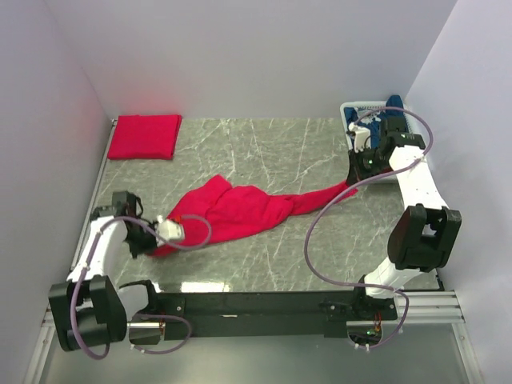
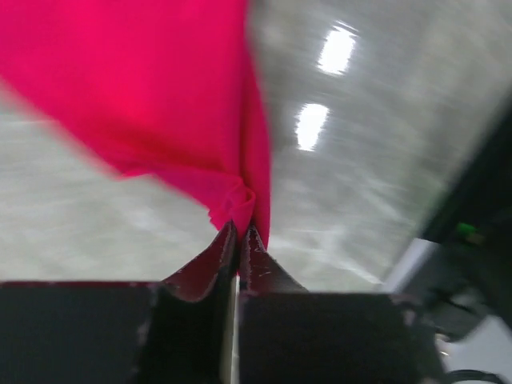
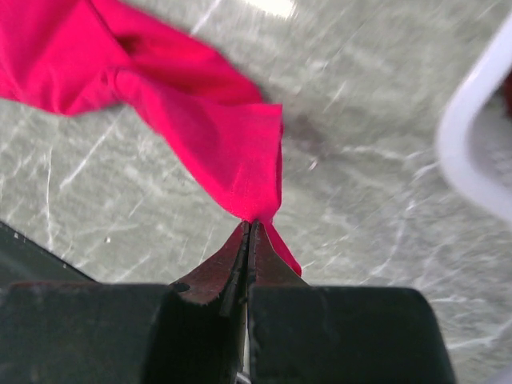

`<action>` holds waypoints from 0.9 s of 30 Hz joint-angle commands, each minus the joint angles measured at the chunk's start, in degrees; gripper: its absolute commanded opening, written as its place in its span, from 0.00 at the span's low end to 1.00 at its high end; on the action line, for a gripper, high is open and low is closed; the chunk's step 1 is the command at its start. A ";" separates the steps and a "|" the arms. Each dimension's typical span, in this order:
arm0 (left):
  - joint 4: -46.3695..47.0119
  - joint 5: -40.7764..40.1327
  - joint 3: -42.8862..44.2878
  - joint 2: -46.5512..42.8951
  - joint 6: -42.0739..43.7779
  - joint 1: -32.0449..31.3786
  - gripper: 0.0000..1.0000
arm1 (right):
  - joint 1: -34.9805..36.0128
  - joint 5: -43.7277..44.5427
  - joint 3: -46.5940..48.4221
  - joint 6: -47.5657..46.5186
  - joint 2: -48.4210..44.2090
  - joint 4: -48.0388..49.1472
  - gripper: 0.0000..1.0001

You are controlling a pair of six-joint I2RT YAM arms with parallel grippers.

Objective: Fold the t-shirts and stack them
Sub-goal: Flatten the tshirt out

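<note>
A bright red t-shirt [image 1: 240, 208] hangs stretched and bunched between my two grippers over the middle of the marble table. My left gripper [image 1: 160, 232] is shut on its left end; the left wrist view shows the jaws [image 2: 240, 228] pinching a fold of red cloth [image 2: 160, 96]. My right gripper [image 1: 354, 182] is shut on its right end; the right wrist view shows the jaws [image 3: 250, 224] pinching a twisted tail of the shirt [image 3: 200, 120]. A folded red t-shirt [image 1: 145, 136] lies flat at the far left corner.
A white basket [image 1: 352, 120] with dark blue cloth [image 1: 394, 104] in it stands at the far right corner, behind my right arm; its rim shows in the right wrist view [image 3: 472, 152]. White walls close the table on three sides. A black rail runs along the near edge.
</note>
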 commanded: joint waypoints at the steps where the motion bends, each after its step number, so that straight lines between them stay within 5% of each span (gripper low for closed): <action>1: -0.84 -4.83 -5.62 -3.97 8.84 0.20 0.08 | 0.26 -1.15 -2.13 -1.81 -2.90 -1.14 0.00; 5: -3.09 1.91 3.92 2.86 -1.58 0.20 0.39 | 2.01 -1.15 -3.98 -1.89 -2.55 -0.70 0.00; 6: -4.67 4.11 7.52 5.49 -3.71 0.28 0.54 | 2.62 -1.15 -4.07 -1.55 -2.47 -0.61 0.00; 8: -9.07 12.63 19.38 14.54 -10.46 0.28 0.64 | 3.07 -1.15 -4.16 -1.19 -2.12 -0.26 0.00; 14: -0.68 24.68 43.22 33.98 -33.86 -0.94 0.55 | 3.42 -0.97 -3.19 -0.93 -1.23 -0.43 0.00; 20: 11.92 20.84 49.12 43.12 -51.52 -9.90 0.59 | 3.42 -0.27 -2.67 -1.10 -0.80 -1.13 0.00; 27: 17.46 14.16 51.67 52.00 -58.49 -16.75 0.64 | 3.42 -0.45 -2.84 -1.10 -0.71 -1.05 0.00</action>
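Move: The left hand still pinches the shirt's near-left corner, low over the table. From there the shirt's far-left corner, where it goes next, lies about 23 cm ahead and 18 cm to the right, some 3 cm lower. The folded red shirt sits about 37 cm ahead and 6 cm left. From the right hand, which has the shirt's right end raised, that far-left corner is roughly 39 cm left, 6 cm ahead and 12 cm down. The left hand lets go of the near-left corner as it finishes a short pull back and down of about 4 cm, then swings forward and right over the shirt's left side towards the far-left corner, rising and sinking again on the way, fingers open and wrist turned some 40 degrees so they lean to the right. The right hand keeps its pinch, easing a couple of centimetres back, down and left. ##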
